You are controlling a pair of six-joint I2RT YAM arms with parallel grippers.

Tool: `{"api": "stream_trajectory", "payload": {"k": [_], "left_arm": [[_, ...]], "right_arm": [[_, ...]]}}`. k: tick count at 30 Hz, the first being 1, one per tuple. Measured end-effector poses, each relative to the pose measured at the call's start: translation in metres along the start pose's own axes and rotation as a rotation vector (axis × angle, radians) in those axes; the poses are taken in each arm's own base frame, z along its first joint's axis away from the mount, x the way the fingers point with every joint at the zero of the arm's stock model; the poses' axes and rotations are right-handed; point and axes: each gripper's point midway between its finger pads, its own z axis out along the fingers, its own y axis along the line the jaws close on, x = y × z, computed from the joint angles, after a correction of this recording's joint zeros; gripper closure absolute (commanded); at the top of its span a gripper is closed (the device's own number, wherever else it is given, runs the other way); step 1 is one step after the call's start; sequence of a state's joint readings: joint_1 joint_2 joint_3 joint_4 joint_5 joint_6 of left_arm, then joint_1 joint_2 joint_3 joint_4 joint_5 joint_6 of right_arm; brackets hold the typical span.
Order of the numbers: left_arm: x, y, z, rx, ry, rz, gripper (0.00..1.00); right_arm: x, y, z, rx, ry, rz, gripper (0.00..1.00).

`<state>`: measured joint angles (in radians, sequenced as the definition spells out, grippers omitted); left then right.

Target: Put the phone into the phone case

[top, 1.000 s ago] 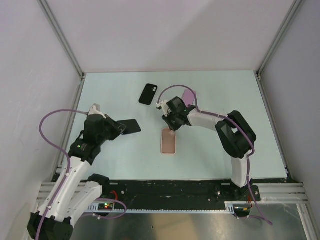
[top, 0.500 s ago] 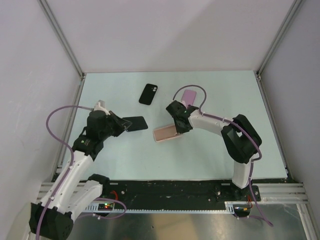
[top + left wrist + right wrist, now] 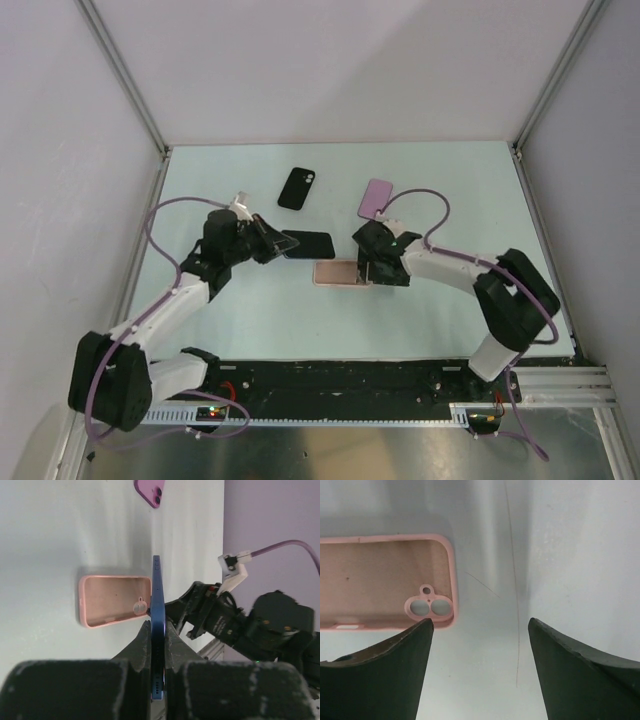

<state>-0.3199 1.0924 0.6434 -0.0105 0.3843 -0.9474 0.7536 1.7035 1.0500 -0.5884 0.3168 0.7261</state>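
The pink phone case (image 3: 336,272) lies open side up on the table, long side across; its camera cutout end (image 3: 431,606) faces my right gripper (image 3: 366,268). That gripper (image 3: 480,626) stands open just off this end, nothing between its fingers. My left gripper (image 3: 268,243) is shut on the dark blue phone (image 3: 306,244), held tilted with its right end down, just left of and behind the case. In the left wrist view the phone (image 3: 158,590) shows edge-on between the jaws of the left gripper (image 3: 158,626), with the case (image 3: 114,600) beyond it.
A black phone-shaped thing (image 3: 296,188) lies further back on the table. A purple phone (image 3: 377,198) lies behind the right arm and shows again as the purple phone (image 3: 150,491) in the left wrist view. Grey walls close in both sides and the back.
The right gripper turned the case from lengthwise to crosswise, then let go and opened. The left arm carried the phone to the right, close to the case.
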Motion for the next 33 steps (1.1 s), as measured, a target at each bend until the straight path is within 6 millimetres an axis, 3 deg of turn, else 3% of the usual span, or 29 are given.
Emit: {"api": "stream_trajectory", "payload": {"k": [4,7,9,14,19,23,33], "left_arm": [[0.016,0.002,0.018,0.022,0.083,-0.004,1.0],[0.032,0.01,0.032,0.015,0.155,-0.015,1.0],[0.041,0.014,0.039,0.01,0.199,-0.024,1.0],[0.049,0.01,0.054,0.026,0.253,-0.023,1.0],[0.056,0.004,0.065,0.057,0.284,-0.017,1.0],[0.063,0.01,0.072,0.047,0.304,-0.025,1.0],[0.075,0.024,0.089,0.031,0.336,-0.056,1.0]], "right_arm": [[-0.012,-0.006,-0.016,-0.097,-0.031,0.081,0.27],[-0.026,-0.017,-0.026,-0.162,-0.062,0.157,0.44],[-0.033,-0.025,-0.03,-0.2,-0.077,0.21,0.49],[-0.034,-0.024,-0.032,-0.298,-0.06,0.256,0.55],[-0.034,-0.009,-0.036,-0.392,-0.039,0.26,0.61],[-0.037,0.003,-0.039,-0.446,-0.04,0.258,0.63],[-0.03,0.014,-0.025,-0.461,-0.003,0.253,0.64]]}}
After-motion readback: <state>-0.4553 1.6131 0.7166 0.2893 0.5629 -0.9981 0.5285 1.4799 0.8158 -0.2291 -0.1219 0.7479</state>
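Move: The left hand still holds the blue phone by one end. The pink phone case lies open on the table about 14 cm to this hand's right, almost level with it and some 15 cm below. The purple phone stands about 23 cm ahead and 24 cm right of the hand, the black phone roughly 28 cm ahead and 2 cm right, both on the table. From the open right hand, the case's middle is about 9 cm left and 2 cm ahead. Keeping its grip on the phone, the left hand brings it down over the case, sinking and going right about 8 cm each, tipping further down and turning some 15 degrees clockwise. Beside the case's right end the right hand lifts about 5 cm while swinging right and slightly forward, then comes back left and sinks a little, rolling its left side up about 30 degrees and half closing on nothing. ##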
